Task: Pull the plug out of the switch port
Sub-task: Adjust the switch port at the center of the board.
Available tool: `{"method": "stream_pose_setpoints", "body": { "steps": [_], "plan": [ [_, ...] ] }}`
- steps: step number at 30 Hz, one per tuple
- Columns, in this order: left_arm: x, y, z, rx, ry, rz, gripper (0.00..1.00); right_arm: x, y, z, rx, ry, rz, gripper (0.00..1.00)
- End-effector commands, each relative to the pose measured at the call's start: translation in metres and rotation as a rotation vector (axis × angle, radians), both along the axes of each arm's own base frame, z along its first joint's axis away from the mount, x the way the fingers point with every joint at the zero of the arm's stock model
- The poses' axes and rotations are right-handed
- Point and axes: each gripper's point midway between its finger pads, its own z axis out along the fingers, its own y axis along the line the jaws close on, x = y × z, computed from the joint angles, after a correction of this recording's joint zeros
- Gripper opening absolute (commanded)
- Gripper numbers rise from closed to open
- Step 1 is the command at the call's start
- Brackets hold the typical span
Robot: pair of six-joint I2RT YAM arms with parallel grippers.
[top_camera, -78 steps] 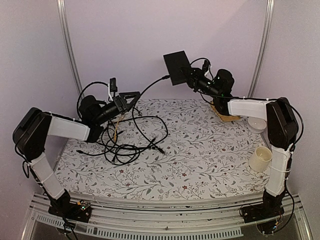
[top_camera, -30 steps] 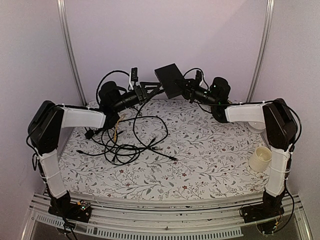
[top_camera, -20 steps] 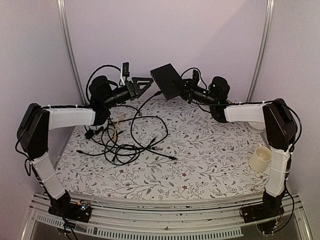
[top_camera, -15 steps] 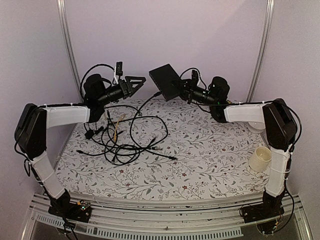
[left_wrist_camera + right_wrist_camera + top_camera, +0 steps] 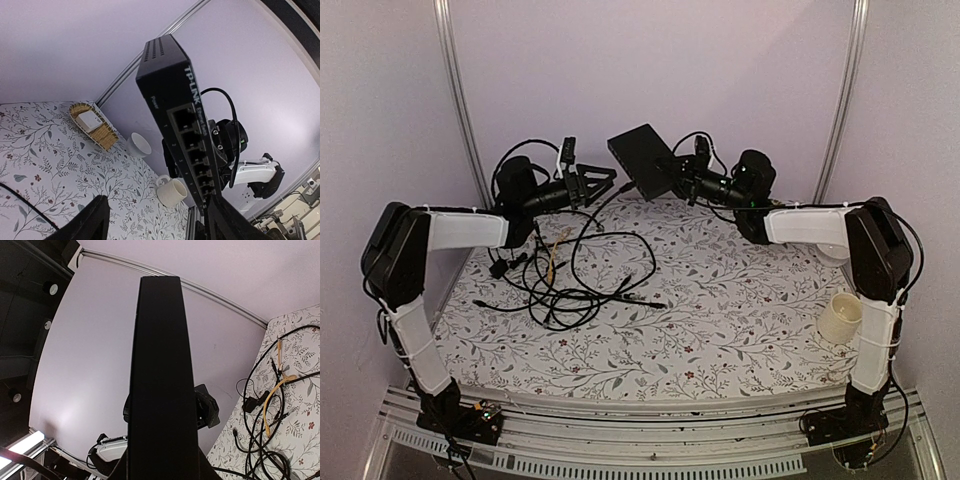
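The switch [image 5: 640, 160], a flat black box, hangs in the air over the back of the table. My right gripper [image 5: 672, 178] is shut on it; in the right wrist view its narrow back edge [image 5: 160, 365] rises between the gripper [image 5: 160, 466] jaws. The left wrist view faces its row of ports [image 5: 192, 145], and those that show are empty. My left gripper [image 5: 605, 181] stands open just left of the switch, its fingers [image 5: 95, 220] spread below the port row. A black cable [image 5: 588, 215] runs up to the switch's lower left edge. The plug itself is too small to make out.
A heap of black cables with a yellow one [image 5: 570, 285] lies on the left half of the patterned table [image 5: 720, 330]. A cream mug [image 5: 840, 318] and a white bowl [image 5: 835, 250] stand at the right. A wicker basket holding a small white box [image 5: 92, 125] sits at the back right.
My right gripper has carried the switch a little to the left. My left gripper drew back to the left, then came back toward the switch's port edge with its jaws wider.
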Motion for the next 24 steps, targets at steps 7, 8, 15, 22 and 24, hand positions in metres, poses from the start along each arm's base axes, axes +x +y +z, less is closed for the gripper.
{"method": "stream_pose_setpoints", "body": {
  "steps": [7, 8, 15, 22, 24],
  "plan": [
    [-0.002, -0.007, 0.029, -0.064, -0.073, -0.051, 0.72, -0.020, 0.006, 0.054, 0.080, -0.149, 0.035, 0.02],
    [-0.002, -0.007, 0.030, -0.067, -0.075, -0.055, 0.72, -0.020, 0.007, 0.053, 0.079, -0.146, 0.037, 0.02],
    [-0.001, -0.011, 0.033, -0.075, -0.071, -0.068, 0.97, -0.019, 0.016, 0.051, 0.080, -0.146, 0.049, 0.02],
    [0.005, -0.014, 0.038, -0.092, -0.073, -0.068, 0.96, -0.020, 0.024, 0.047, 0.071, -0.142, 0.064, 0.02],
    [0.006, -0.015, 0.040, -0.095, -0.075, -0.073, 0.95, -0.020, 0.026, 0.045, 0.066, -0.139, 0.068, 0.02]
  ]
}}
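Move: The switch, already held by the right gripper, has its middle about 7 cm right, 3 cm ahead and 3 cm above the left hand's empty, part-open fingers; from the right hand it lies some 4 cm left, 2 cm ahead and 1 cm up. The black cable's plug on the port face is about 3 cm right of the left hand, 1 cm back and level in height, and the tangled cables lie roughly 15 cm back, 10 cm left and 30 cm below. The left hand rises about 3 cm until its fingertips stand up to the switch's port end, hardly travelling sideways and tilting only slightly, and from about halfway on its already parted fingers spread to nearly fully open. Meanwhile the right hand keeps its grip and brings the switch some 2.5 cm left towards those fingers, easing about 1 cm back and 1 cm up; whether the left fingers touch the switch can't be seen. ##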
